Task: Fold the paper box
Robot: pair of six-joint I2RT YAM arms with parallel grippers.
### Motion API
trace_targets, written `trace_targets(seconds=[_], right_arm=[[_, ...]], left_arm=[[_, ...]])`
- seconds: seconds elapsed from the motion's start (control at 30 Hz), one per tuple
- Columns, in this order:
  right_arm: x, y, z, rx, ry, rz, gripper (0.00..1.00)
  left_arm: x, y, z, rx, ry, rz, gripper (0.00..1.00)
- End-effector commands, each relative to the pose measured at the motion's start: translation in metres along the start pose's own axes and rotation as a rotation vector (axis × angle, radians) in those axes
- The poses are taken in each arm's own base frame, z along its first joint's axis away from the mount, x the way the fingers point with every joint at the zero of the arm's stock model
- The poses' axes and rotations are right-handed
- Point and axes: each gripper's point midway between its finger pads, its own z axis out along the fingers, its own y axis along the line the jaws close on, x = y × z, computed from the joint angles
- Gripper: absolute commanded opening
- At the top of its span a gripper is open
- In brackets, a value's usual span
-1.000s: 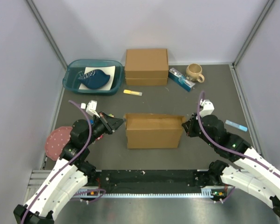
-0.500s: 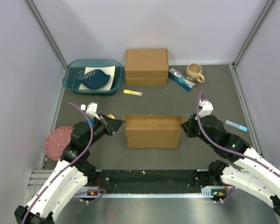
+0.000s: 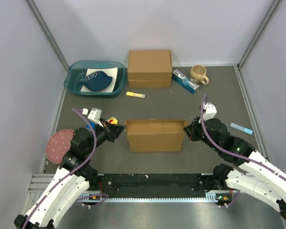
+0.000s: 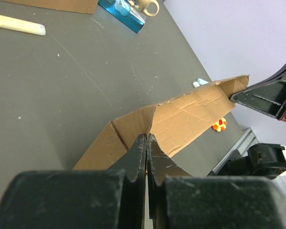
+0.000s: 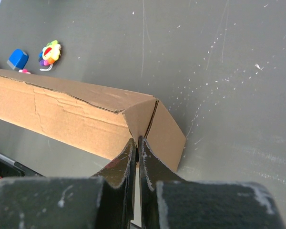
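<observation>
The paper box [image 3: 155, 136] lies across the middle of the table as a long brown cardboard shape with folded end flaps. At its left end is my left gripper [image 3: 119, 131], shut. In the left wrist view its tips [image 4: 147, 137] touch the crease of the end flap of the box [image 4: 181, 119], with no cardboard visibly between them. My right gripper [image 3: 188, 130] is shut at the right end. In the right wrist view its tips [image 5: 136, 139] meet the corner fold of the box [image 5: 71, 119].
At the back are a teal tub [image 3: 71, 83], a thicker brown cardboard box [image 3: 149, 67], a blue packet [image 3: 185, 81] and a mug [image 3: 199, 73]. A yellow marker [image 3: 135, 95], a colourful toy [image 3: 113, 120], a pink disc [image 3: 58, 144] and a light blue strip [image 3: 241, 128] lie around.
The box has slid slightly left and toward the near edge. My left gripper has moved only slightly with it, uncovering more of the colourful toy. Both grippers stay shut.
</observation>
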Motion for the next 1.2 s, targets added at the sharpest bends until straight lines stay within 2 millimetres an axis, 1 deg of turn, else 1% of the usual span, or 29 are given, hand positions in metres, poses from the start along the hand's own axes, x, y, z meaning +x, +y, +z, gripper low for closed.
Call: trace_targets(seconds=[0.0, 0.13, 0.27, 0.3, 0.33, 0.37, 0.4, 0.43, 0.47, 0.5, 0.53, 0.57, 0.67, 0.73, 0.77, 0.87, 1.03, 1.17], right_arm=[[0.042, -0.017, -0.002, 0.059, 0.153, -0.039, 0.0], [0.043, -0.017, -0.001, 0.064, 0.154, -0.034, 0.0], [0.047, -0.017, 0.001, 0.063, 0.159, -0.029, 0.0], [0.048, -0.017, 0.002, 0.062, 0.161, -0.025, 0.0], [0.051, -0.017, 0.002, 0.062, 0.166, -0.02, 0.0], [0.052, -0.017, 0.003, 0.061, 0.166, -0.013, 0.02], [0.053, -0.017, 0.003, 0.059, 0.165, -0.009, 0.04], [0.055, -0.018, 0.003, 0.061, 0.166, 0.0, 0.07], [0.054, -0.017, 0.002, 0.056, 0.159, 0.007, 0.13], [0.053, -0.017, 0.002, 0.054, 0.155, 0.01, 0.16], [0.052, -0.016, 0.002, 0.052, 0.15, 0.013, 0.18], [0.05, -0.016, 0.001, 0.051, 0.14, 0.015, 0.22], [0.042, -0.015, -0.003, 0.045, 0.116, 0.02, 0.3], [0.036, -0.014, -0.007, 0.043, 0.099, 0.025, 0.32], [0.031, -0.015, -0.01, 0.044, 0.079, 0.031, 0.36], [0.018, -0.014, -0.017, 0.043, 0.037, 0.04, 0.41], [-0.004, -0.011, -0.025, 0.049, -0.017, 0.027, 0.45], [-0.015, -0.011, -0.027, 0.06, -0.045, 0.013, 0.46]], left_arm=[[0.006, 0.012, -0.005, -0.04, 0.02, 0.118, 0.0], [0.014, 0.007, -0.003, 0.005, 0.04, 0.132, 0.0], [0.024, 0.01, 0.001, -0.013, 0.057, 0.139, 0.0], [0.033, 0.009, 0.001, -0.004, 0.075, 0.143, 0.0], [0.037, 0.009, 0.001, -0.007, 0.078, 0.139, 0.0], [0.035, 0.013, 0.003, -0.037, 0.054, 0.142, 0.0], [0.048, 0.01, 0.002, -0.021, 0.074, 0.147, 0.0], [0.05, 0.01, 0.003, -0.029, 0.067, 0.142, 0.0], [0.052, 0.008, 0.003, -0.026, 0.066, 0.14, 0.0], [0.057, 0.013, 0.004, -0.057, 0.06, 0.145, 0.0], [0.058, 0.012, 0.004, -0.058, 0.058, 0.139, 0.0], [0.059, 0.013, 0.005, -0.061, 0.056, 0.134, 0.0], [0.061, 0.016, 0.005, -0.075, 0.051, 0.124, 0.0], [0.057, 0.017, 0.003, -0.084, 0.029, 0.122, 0.0], [0.056, 0.018, 0.002, -0.091, 0.022, 0.124, 0.0], [0.048, 0.019, -0.001, -0.103, -0.002, 0.138, 0.0], [0.044, 0.019, -0.001, -0.115, -0.001, 0.148, 0.0], [0.045, 0.018, 0.0, -0.115, 0.007, 0.148, 0.0]])
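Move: The box lies between the hands, which are already shut at the upper flap corners of its two ends. Its middle is about 14 cm to the left hand's right, level with it and some 6 cm below; from the right hand it is about 13 cm left, level and 5 cm below. The flower toy lies roughly 13 cm ahead and 8 cm left of the left hand, on the table; the orange flower is about 24 cm right and 3 cm back of the right hand. The box's right end flap is let go: the right hand holds still at first, its fingers then part to nearly half, and it eases off about 2 cm right and back. The left hand, still shut at the left flap corner, sinks and nudges right towards the box's middle, about 1.5 cm, its fingertips tilting up some 5 to 10 degrees. ##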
